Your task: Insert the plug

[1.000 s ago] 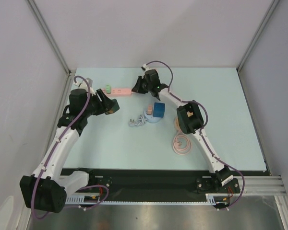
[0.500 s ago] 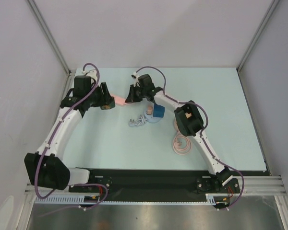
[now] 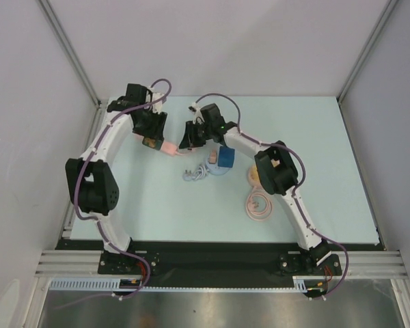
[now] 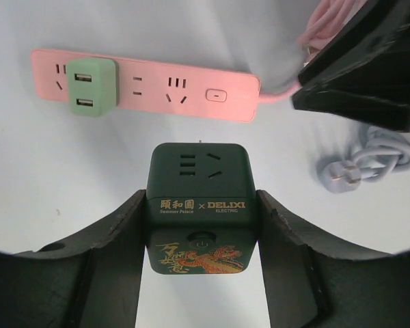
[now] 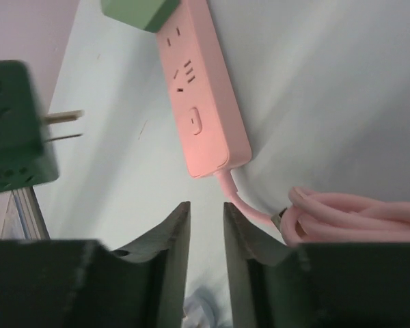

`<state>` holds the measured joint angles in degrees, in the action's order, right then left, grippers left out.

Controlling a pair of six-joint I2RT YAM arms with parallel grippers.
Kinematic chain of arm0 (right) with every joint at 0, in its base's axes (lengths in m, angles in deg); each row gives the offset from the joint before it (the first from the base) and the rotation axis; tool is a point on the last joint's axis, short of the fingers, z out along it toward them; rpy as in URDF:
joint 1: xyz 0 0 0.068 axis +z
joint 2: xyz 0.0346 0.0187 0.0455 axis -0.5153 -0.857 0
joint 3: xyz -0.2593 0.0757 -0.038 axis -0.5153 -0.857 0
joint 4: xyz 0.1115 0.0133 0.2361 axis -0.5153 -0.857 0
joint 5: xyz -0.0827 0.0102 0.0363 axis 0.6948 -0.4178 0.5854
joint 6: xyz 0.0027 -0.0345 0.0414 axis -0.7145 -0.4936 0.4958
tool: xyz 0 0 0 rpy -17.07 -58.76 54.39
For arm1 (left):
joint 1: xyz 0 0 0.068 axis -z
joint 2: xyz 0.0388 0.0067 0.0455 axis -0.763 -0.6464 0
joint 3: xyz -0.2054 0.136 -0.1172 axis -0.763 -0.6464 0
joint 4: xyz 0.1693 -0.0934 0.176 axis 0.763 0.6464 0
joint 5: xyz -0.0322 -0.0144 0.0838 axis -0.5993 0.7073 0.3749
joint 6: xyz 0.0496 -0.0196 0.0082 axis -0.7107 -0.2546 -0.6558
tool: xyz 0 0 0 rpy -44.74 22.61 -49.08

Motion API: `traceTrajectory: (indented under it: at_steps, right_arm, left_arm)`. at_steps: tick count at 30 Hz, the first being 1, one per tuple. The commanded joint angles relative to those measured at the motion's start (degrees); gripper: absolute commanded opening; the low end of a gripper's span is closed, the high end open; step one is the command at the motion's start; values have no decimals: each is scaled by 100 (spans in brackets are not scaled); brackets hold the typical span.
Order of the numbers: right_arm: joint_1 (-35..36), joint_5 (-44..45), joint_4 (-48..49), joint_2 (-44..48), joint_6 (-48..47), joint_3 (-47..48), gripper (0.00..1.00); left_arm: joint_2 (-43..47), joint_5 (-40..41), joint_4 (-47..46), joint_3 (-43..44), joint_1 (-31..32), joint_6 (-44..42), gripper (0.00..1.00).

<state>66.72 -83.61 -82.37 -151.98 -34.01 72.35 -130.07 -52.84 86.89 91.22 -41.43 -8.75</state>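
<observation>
My left gripper (image 4: 201,229) is shut on a dark green cube plug (image 4: 201,198) with gold lettering, held a little above the table. Its two metal prongs (image 5: 61,126) show in the right wrist view and point toward the pink power strip (image 4: 143,85) (image 5: 199,96) lying flat beyond it. A light green adapter (image 4: 91,87) sits in the strip's left sockets. My right gripper (image 5: 206,213) hovers at the strip's cable end, its jaws a narrow gap apart with nothing between them. From above, the left gripper (image 3: 152,142) and the right gripper (image 3: 188,140) flank the strip (image 3: 169,146).
The strip's pink cable (image 5: 355,215) bundles beside the right fingers, and its coil (image 3: 260,203) lies to the right. A blue cube (image 3: 225,156) on a pale round base and a white cable with a plug (image 3: 195,174) lie nearby. Cell walls border the table.
The left arm has lowered the green cube toward the strip. The right gripper has shifted back a little at the strip's cable end, and its jaws have parted slightly.
</observation>
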Motion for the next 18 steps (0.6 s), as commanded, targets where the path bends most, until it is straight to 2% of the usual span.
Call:
traceTrajectory:
  at_steps: [1, 3, 5, 7, 9, 10, 12, 13, 14, 15, 18]
  right_arm:
    - [-204, -305, 356, 964, 90, -290, 33]
    - [-353, -402, 813, 1211, 344, -745, 43]
    - [-502, -604, 1129, 1607, 468, -1028, 47]
    - [-634, -866, 1174, 2062, 626, -1422, 60]
    - [-854, -991, 1551, 2502, 758, -1854, 68]
    - [-924, -1061, 1718, 2705, 854, -2465, 69]
    - [-1187, -1218, 2245, 3355, 1179, -3074, 71]
    - [-1293, -1289, 2377, 3575, 1250, -3339, 76]
    - [-1390, -1342, 2570, 3916, 1364, -3898, 85]
    - [-1591, -1386, 2676, 4111, 1408, -4165, 100]
    - [-1864, -1378, 3116, 4656, 1742, -5001, 100]
  left_arm:
    - [-130, -215, 291, 502, 5, -1254, 0]
    - [-227, -348, 291, 641, 5, -1624, 0]
    - [-490, -339, 440, 844, -3, -1757, 0]
    - [-875, -383, 720, 1256, -21, -1863, 0]
    - [-1096, -418, 931, 1625, -47, -1828, 0]
    - [-1158, -444, 967, 1671, -47, -1836, 0]
    - [-1317, -445, 1090, 1776, -47, -1915, 0]
    - [-1369, -401, 1143, 1829, -47, -1924, 0]
    - [-1440, -305, 1187, 1899, -47, -1933, 0]
    - [-1580, -295, 1283, 2047, -56, -1924, 0]
    - [-1852, -59, 1415, 2329, -39, -1802, 0]
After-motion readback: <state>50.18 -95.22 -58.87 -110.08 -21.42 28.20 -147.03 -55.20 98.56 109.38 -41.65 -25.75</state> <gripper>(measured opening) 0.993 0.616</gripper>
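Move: Ahead of the left hand, which still holds the dark green plug, the pink power strip's three-hole socket lies about 5 cm forward, 2 cm right and 11 cm below. The small green plug on the strip is some 8 cm forward and 5 cm left of this hand. From the right hand, the socket is roughly 9 cm left, 2 cm forward and 3 cm lower; the pink cord bundle lies 7 cm forward and 8 cm right, the blue cube 3 cm back and 16 cm right. Lowering the held dark green plug about 4 cm while easing some 3 cm forward towards the socket, the left hand turns clockwise by roughly 15 degrees and keeps its grip. The right hand backs off from the strip's cord end, rising and swinging to its right about 17 cm each way, with a slight draw back late on, up over the blue cube; its fingers spread from slightly open to fully wide. ##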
